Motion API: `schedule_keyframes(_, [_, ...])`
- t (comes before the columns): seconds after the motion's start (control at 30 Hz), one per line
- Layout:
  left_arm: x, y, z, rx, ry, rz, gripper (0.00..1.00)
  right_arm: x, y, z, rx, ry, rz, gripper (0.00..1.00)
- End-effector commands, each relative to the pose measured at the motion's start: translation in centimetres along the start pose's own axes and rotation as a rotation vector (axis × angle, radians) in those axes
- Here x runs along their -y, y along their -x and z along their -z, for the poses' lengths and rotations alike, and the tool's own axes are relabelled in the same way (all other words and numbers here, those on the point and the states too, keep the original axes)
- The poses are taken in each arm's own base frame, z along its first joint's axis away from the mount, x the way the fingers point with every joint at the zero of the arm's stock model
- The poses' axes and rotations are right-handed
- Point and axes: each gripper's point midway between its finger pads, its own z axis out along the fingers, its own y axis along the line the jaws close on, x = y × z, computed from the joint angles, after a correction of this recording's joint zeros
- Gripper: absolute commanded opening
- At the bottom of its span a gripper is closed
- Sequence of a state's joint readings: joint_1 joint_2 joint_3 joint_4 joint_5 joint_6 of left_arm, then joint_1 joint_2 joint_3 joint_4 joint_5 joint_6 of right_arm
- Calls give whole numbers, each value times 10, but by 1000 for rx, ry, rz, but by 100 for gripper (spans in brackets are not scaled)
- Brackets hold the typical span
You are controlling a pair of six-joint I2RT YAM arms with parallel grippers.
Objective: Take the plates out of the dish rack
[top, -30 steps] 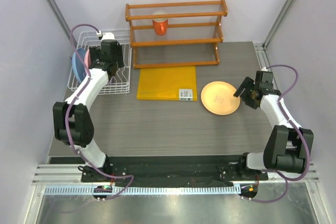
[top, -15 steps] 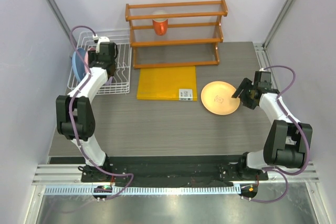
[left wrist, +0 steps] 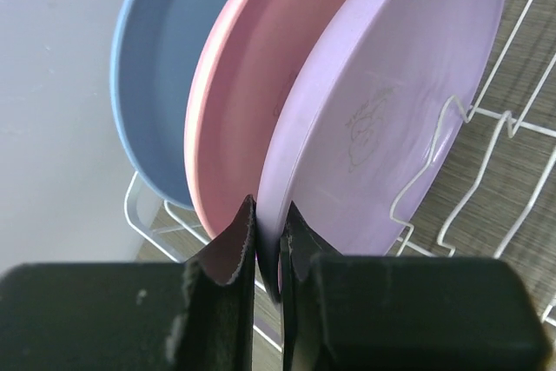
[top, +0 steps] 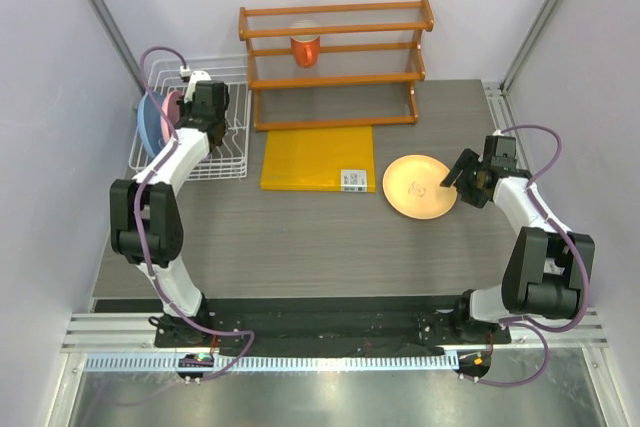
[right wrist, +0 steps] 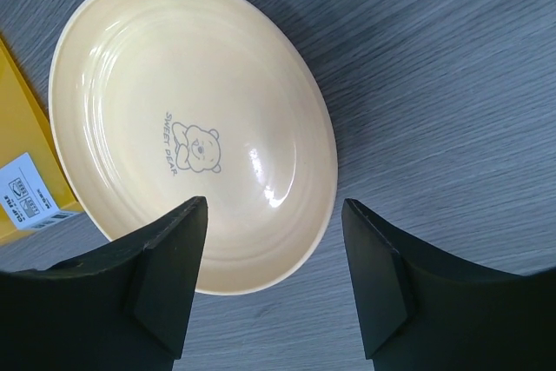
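Three plates stand on edge in the white wire dish rack [top: 225,152] at the back left: light blue [left wrist: 161,67], pink [left wrist: 239,102] and lilac [left wrist: 391,102]. My left gripper [left wrist: 268,232] is shut on the lilac plate's near rim, one finger on each face. In the top view the left gripper [top: 192,112] sits over the rack beside the pink plate. A peach-orange plate [top: 420,187] with a bear print lies flat on the table. My right gripper [right wrist: 274,206] is open just above that plate's [right wrist: 191,128] right edge, holding nothing.
An orange wooden shelf rack [top: 335,62] stands at the back with an orange cup [top: 305,49] on it. A yellow board [top: 318,157] with a white label lies between the dish rack and the peach plate.
My left gripper has closed from wide open onto the lilac plate's rim, after shifting slightly over the rack. The right gripper has stayed by the peach plate.
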State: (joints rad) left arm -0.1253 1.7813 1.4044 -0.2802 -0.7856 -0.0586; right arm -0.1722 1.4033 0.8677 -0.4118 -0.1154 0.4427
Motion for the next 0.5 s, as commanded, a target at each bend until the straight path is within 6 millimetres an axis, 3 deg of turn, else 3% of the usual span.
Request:
schedule_keyframes(0.0, [-17, 50, 29, 150, 110, 47, 0, -4, 7, 0, 23, 25, 15, 69])
schedule_keyframes(0.2, [-19, 63, 49, 191, 140, 35, 0, -6, 9, 4, 33, 32, 20, 69])
schedule_keyframes(0.47, [-32, 81, 86, 223, 39, 97, 0, -10, 11, 12, 46, 47, 25, 69])
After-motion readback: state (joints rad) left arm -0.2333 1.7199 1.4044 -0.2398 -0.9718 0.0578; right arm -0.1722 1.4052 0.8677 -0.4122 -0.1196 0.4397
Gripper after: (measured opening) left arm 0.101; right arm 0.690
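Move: The lilac plate is already pinched by its upper near rim; its middle lies about 3 cm ahead of the left hand, 2 cm to its right and 7 cm below. At about the same depth and height, the pink plate stands some 3 cm left of the hand and the blue one roughly 8 cm left. From the right hand the lilac plate is about 60 cm left, 15 cm farther out and 4 cm higher. The lilac plate is drawn up out of its slot in the dish rack by the left hand, roughly 5 cm in all: up and to the right at first, away from the pink plate by about 2 cm, then almost straight up with a slight pull back at the end. The wrist rolls some 10 degrees, its left side rising, while the closed fingers keep their pinch on the rim. ##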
